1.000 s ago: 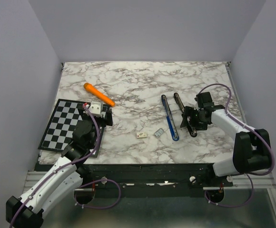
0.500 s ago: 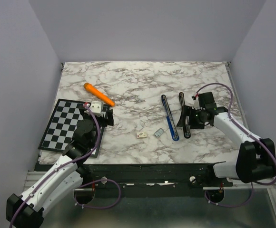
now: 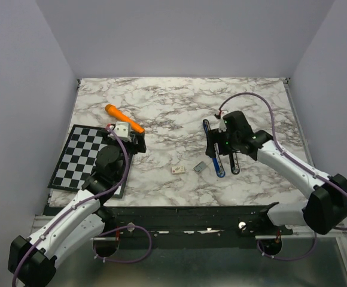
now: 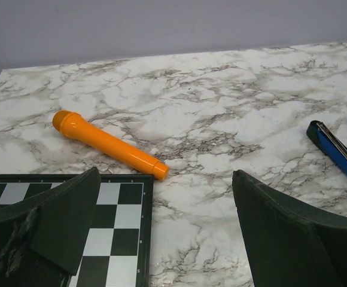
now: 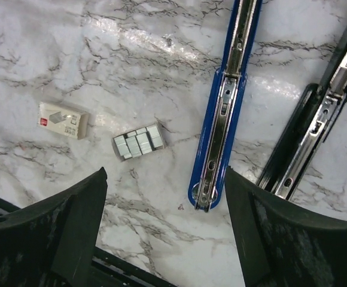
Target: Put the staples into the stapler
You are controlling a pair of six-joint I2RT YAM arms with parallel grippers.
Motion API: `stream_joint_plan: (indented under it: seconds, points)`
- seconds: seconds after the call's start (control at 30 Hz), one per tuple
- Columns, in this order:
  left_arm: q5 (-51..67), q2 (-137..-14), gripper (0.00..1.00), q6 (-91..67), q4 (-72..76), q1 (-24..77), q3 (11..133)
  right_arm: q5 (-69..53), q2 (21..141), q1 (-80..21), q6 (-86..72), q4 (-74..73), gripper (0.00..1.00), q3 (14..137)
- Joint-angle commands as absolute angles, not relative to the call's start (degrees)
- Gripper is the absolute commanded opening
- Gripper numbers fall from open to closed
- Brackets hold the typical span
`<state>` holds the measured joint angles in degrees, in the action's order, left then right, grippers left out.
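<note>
Two staplers lie opened flat on the marble table, a blue one with a metal channel (image 5: 223,113) and a black one (image 5: 314,128) to its right. Both show from above, the blue one (image 3: 219,167) and the black one (image 3: 235,164). The staples (image 5: 139,142), a small grey strip, lie left of the blue stapler and show from above too (image 3: 200,167). My right gripper (image 5: 166,179) is open and empty, hovering over the blue stapler's near end (image 3: 224,145). My left gripper (image 4: 166,179) is open and empty at the chessboard's far right corner (image 3: 135,142).
A small whitish box (image 5: 64,119) lies left of the staples (image 3: 177,169). An orange microphone (image 3: 124,118) lies beyond the chessboard (image 3: 78,160); both show in the left wrist view, the microphone (image 4: 107,143) and the board (image 4: 116,239). The table's front edge is near.
My right arm has swung left from the black stapler to above the blue stapler. The black stapler's near end has shifted closer to the blue one. My left gripper has edged forward slightly.
</note>
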<state>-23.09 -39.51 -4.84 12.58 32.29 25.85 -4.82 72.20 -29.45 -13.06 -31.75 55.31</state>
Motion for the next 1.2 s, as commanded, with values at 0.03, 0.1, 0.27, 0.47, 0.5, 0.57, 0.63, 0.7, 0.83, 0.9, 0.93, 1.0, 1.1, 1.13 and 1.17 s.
stream_joint_plan:
  seconds: [0.03, 0.1, 0.27, 0.47, 0.5, 0.57, 0.63, 0.7, 0.83, 0.9, 0.93, 1.0, 1.1, 1.13, 1.17]
  points:
    - [-23.38, -41.83, 0.99, -4.75, 15.73, 31.82, 26.81, 3.59, 81.88, -35.59, -12.22, -34.27, 0.81, 61.15]
    - [-23.29, -42.18, 0.99, -4.31, 16.17, 31.73, 26.72, 5.0, 84.45, -38.14, -11.95, -35.24, 0.77, 62.83]
    - [-23.38, -42.36, 0.99, -4.31, 16.35, 31.55, 26.63, 6.68, 93.05, -42.09, -11.34, -36.56, 0.59, 66.79]
    - [-23.64, -42.45, 0.99, -4.31, 16.44, 31.46, 26.54, 7.03, 97.64, -43.59, -10.9, -37.35, 0.39, 68.82]
    - [-23.64, -42.45, 0.99, -4.31, 16.44, 31.46, 26.63, 6.94, 98.26, -43.59, -10.81, -37.44, 0.38, 68.73]
    - [-23.38, -42.45, 0.99, -4.31, 16.44, 31.46, 26.54, 6.86, 98.7, -43.68, -10.64, -37.44, 0.38, 68.21]
    - [-23.38, -42.54, 0.99, -4.39, 16.52, 31.46, 26.63, 6.77, 99.14, -43.77, -10.46, -37.27, 0.35, 67.59]
    - [-23.38, -42.71, 0.99, -4.39, 16.44, 31.38, 26.63, 6.68, 99.32, -43.77, -10.28, -37.0, 0.34, 67.06]
    - [-23.12, -42.71, 0.99, -4.48, 16.44, 31.38, 26.54, 5.81, 99.75, -43.86, -10.11, -36.56, 0.29, 66.18]
    - [-22.94, -42.89, 0.99, -4.66, 16.44, 31.38, 26.54, 5.45, 99.93, -43.95, -9.93, -36.48, 0.28, 65.92]
    - [-22.94, -42.89, 0.99, -4.66, 16.52, 31.38, 26.54, 5.54, 100.02, -44.03, -9.93, -36.47, 0.28, 65.83]
    - [-22.68, -42.8, 0.99, -4.66, 16.44, 31.38, 26.63, 5.62, 100.46, -44.12, -9.93, -36.3, 0.28, 65.57]
    - [-22.59, -42.89, 0.99, -4.75, 16.44, 31.38, 26.54, 6.15, 100.9, -44.12, -10.02, -36.04, 0.28, 65.13]
    - [-22.67, -42.8, 0.99, -4.66, 16.35, 31.38, 26.54, 6.33, 100.9, -44.21, -10.02, -35.86, 0.28, 64.95]
    - [-22.68, -42.8, 0.99, -4.75, 16.35, 31.38, 26.46, 6.76, 101.07, -44.12, -10.02, -35.69, 0.28, 64.78]
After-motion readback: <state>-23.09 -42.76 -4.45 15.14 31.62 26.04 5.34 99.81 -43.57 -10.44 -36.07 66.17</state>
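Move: The pack of staples lies about 5 cm to the right hand's left, roughly 2 cm back and some 12 cm below it. The white staple box is about 10 cm farther left, nearly level with the pack. The open blue stapler's middle stands some 6 cm ahead and 1 cm right of the hand, the open black stapler's 7 cm ahead and 9 cm right. From the left hand the pack is about 30 cm right, 5 cm back and 22 cm below. Down and to the left, the right hand sinks about 10 cm while swinging some 6 cm across, off the blue stapler towards the pack of staples; the sideways part ends midway and the rest is a slower descent. The wrist turns roughly 25 degrees so the fingers point more steeply down, and they narrow from nearly wide open to a small gap just over the pack. Contact can't be made out. ##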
